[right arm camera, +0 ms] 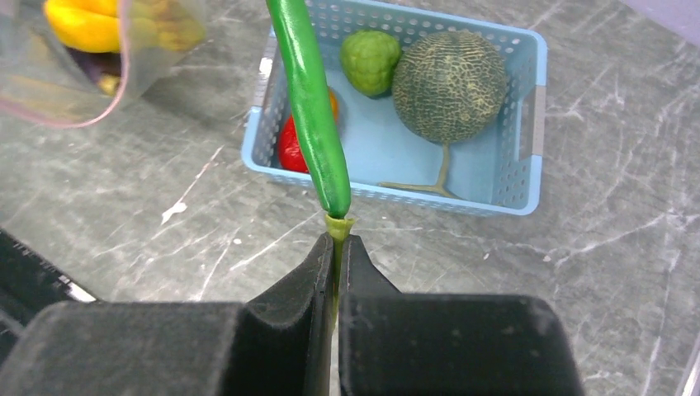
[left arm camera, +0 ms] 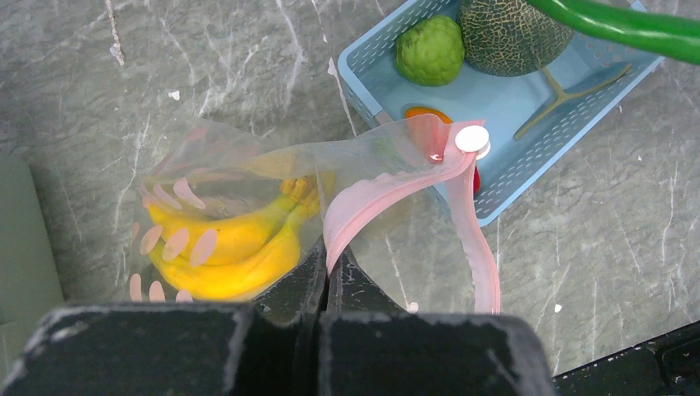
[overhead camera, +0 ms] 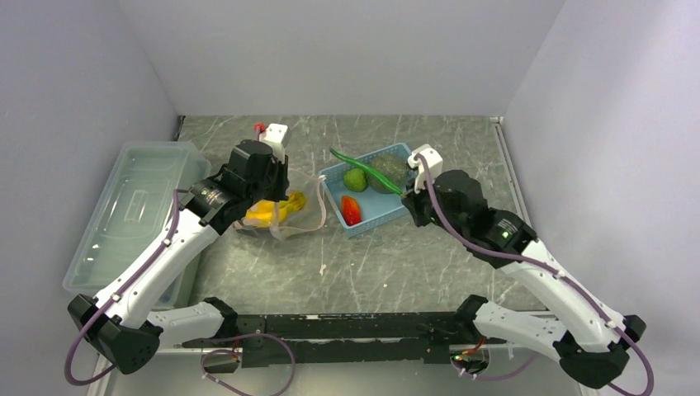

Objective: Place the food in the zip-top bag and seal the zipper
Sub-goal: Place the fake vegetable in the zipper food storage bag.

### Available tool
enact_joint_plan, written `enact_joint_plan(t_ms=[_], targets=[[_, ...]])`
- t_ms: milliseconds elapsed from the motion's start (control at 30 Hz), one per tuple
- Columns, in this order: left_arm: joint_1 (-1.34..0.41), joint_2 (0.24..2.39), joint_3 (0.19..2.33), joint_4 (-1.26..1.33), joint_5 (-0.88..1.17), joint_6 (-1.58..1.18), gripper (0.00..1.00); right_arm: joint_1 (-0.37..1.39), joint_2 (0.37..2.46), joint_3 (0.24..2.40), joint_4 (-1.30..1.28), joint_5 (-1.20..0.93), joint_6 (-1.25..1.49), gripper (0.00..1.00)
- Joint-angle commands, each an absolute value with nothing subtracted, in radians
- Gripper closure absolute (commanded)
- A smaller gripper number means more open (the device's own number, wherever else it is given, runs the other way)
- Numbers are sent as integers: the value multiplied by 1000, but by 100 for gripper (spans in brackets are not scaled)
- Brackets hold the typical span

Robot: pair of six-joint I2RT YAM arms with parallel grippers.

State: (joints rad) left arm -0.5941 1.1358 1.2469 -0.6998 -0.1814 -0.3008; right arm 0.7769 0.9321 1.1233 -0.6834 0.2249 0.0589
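The clear zip-top bag (left arm camera: 223, 165) lies on the table with its mouth gaping and yellow bananas (left arm camera: 239, 239) inside. My left gripper (left arm camera: 330, 256) is shut on the bag's pink zipper (left arm camera: 388, 190), holding one lip up. My right gripper (right arm camera: 336, 243) is shut on the stem of the thin green vegetable (right arm camera: 312, 107), which hangs above the light-blue basket (right arm camera: 495, 202). In the basket sit a dark green round fruit (right arm camera: 448, 85), a lime-green fruit (right arm camera: 370, 59) and a red-orange fruit (right arm camera: 290, 148). From above, the bag (overhead camera: 285, 210) lies left of the basket (overhead camera: 334, 177).
A large translucent bin (overhead camera: 124, 214) stands along the table's left side, close to the left arm. Grey walls enclose the table at the back and both sides. Marbled table surface shows in front of the basket and bag.
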Motion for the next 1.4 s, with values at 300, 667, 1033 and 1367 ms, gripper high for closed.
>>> enact_joint_plan(t_ms=[300,667,1033,1367], targets=[[-590,1136,1254,-675,-235,-287,100,784,830,1264,-917,-135,10,100],[-591,1115,1253,-673,-237,-284,100,802,933,1314,-968,-252,-32,100],[-591,1120,1258,-676,-217,-282,100,908,1136,1411,-943,-163,-56,100],[-589,1126,1259,-678,-196,-281,100,1003,1330,1495,-905,-79,-107,100]])
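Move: The bag's open mouth, where the long green pepper in the right hand is to go, lies some 20 cm to that hand's left, about 1 cm nearer the base and roughly 7 cm lower. The blue basket's middle is about 8 cm left, 4 cm ahead and 12 cm below, with the red pepper 11 cm left and level, 12 cm down. From the left hand, already pinching the bag's rim, the mouth's middle is 4 cm right, 2 cm back and 6 cm below. The long green pepper, still pinched by its stem in the right fingers, is swung clear of the basket: first about 8 cm back with a slight rise, then some 10 cm left and down towards the bag's mouth. Meanwhile the right wrist turns some 30 degrees counter-clockwise and tips the fingers further down; the left hand keeps hold of the bag's rim. ##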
